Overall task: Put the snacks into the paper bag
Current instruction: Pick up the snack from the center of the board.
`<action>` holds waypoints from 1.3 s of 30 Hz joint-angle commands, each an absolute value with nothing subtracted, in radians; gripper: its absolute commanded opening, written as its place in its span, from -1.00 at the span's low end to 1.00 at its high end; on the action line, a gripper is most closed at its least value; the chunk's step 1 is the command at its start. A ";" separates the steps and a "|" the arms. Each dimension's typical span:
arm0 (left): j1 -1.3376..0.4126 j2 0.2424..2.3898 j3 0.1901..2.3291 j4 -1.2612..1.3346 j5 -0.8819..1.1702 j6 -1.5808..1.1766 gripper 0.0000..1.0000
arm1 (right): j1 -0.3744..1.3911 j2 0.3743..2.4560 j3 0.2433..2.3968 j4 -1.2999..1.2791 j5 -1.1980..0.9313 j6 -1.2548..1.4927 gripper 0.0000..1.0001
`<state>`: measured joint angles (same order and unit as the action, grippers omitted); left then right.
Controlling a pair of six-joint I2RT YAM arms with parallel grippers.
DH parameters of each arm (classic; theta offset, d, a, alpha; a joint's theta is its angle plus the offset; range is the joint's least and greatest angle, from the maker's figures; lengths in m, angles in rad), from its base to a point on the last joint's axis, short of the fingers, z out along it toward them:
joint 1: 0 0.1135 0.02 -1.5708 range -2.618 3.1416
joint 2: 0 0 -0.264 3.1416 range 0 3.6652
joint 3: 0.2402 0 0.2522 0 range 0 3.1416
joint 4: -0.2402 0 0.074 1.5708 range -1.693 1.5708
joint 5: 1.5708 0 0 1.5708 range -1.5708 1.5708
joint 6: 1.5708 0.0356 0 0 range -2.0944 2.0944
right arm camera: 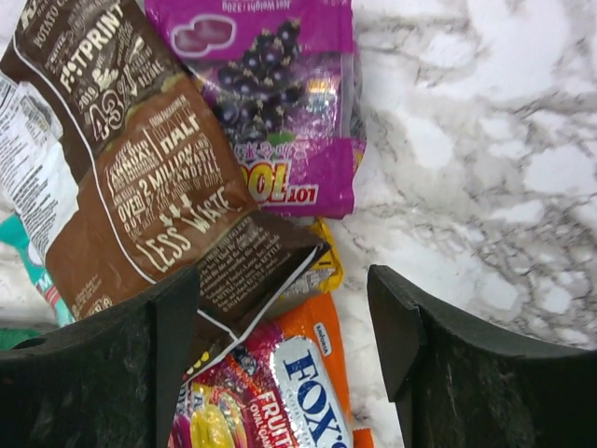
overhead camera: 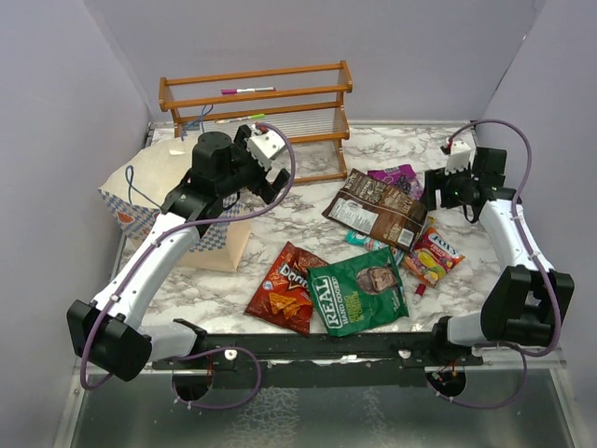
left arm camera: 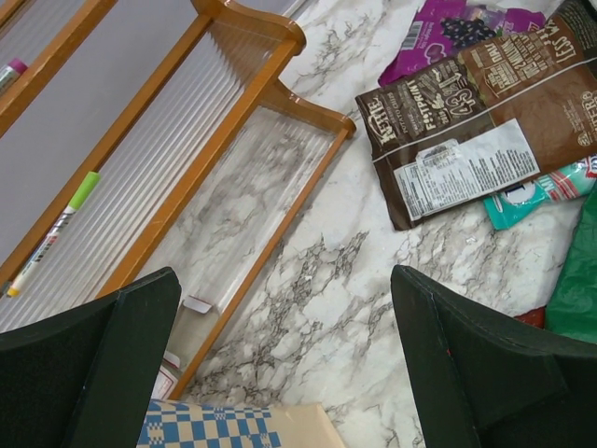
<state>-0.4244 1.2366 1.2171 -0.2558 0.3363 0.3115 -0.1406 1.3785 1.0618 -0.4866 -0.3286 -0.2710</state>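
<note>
The snacks lie spread on the marble: a red Doritos packet (overhead camera: pixel 284 287), a green REAL packet (overhead camera: pixel 359 291), a brown bag (overhead camera: pixel 375 210), a magenta pack (overhead camera: pixel 399 176), a teal pack (overhead camera: pixel 359 240) and a red-yellow Fox's pack (overhead camera: pixel 434 254). The paper bag (overhead camera: pixel 140 224), checkered blue and white, lies at the left under my left arm. My left gripper (left arm camera: pixel 284 275) is open over bare marble beside the bag's tan corner (left arm camera: pixel 298 425). My right gripper (right arm camera: pixel 282 280) hangs open above the Fox's pack (right arm camera: pixel 280 392) and the brown bag's corner (right arm camera: pixel 140 187), holding nothing.
A wooden rack (overhead camera: pixel 256 93) with markers stands at the back, close to my left gripper. A tiny red-pink object (overhead camera: pixel 421 290) lies by the green packet. Grey walls close in the left, right and back.
</note>
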 commanded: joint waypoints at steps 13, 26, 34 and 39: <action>-0.492 1.258 1.180 -0.233 0.315 0.339 0.98 | -0.201 1.537 1.033 -0.485 -0.538 -0.180 0.46; -0.501 1.277 1.175 -0.232 0.316 0.337 0.98 | -0.219 1.523 0.977 -0.375 -0.520 -0.113 0.43; -0.515 1.278 1.164 -0.222 0.314 0.349 0.98 | -0.219 1.556 0.995 -0.351 -0.682 -0.068 0.03; -0.518 1.274 1.158 -0.219 0.312 0.357 0.98 | -0.219 1.525 1.001 -0.332 -0.703 -0.092 -0.42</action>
<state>-0.5114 1.2778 1.1702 -0.2474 0.3138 0.3397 -0.2119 1.5524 0.9802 -0.3832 -0.6346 -0.0834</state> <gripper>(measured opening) 0.990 0.401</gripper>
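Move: The brown bag's middle lies about 13 cm left of the right gripper, nearly level with it front to back and some 8 cm lower; its near right corner reaches almost under the fingers. The purple bag sits about 9 cm ahead and 6 cm left, the Fox's bag about 11 cm back and straight below. From the left gripper, the brown bag is some 26 cm to the right, 3 cm ahead and 24 cm down. Lower the right gripper about 6 cm onto the right corner of the brown bag, tipping the fingers steeper down. Then slide left some 2 cm, rising slightly and rolling its left side up, while closing the half-open fingers partway to pinch the corner. Meanwhile bring the open left gripper down and to the right, nearly 5 cm in all. ##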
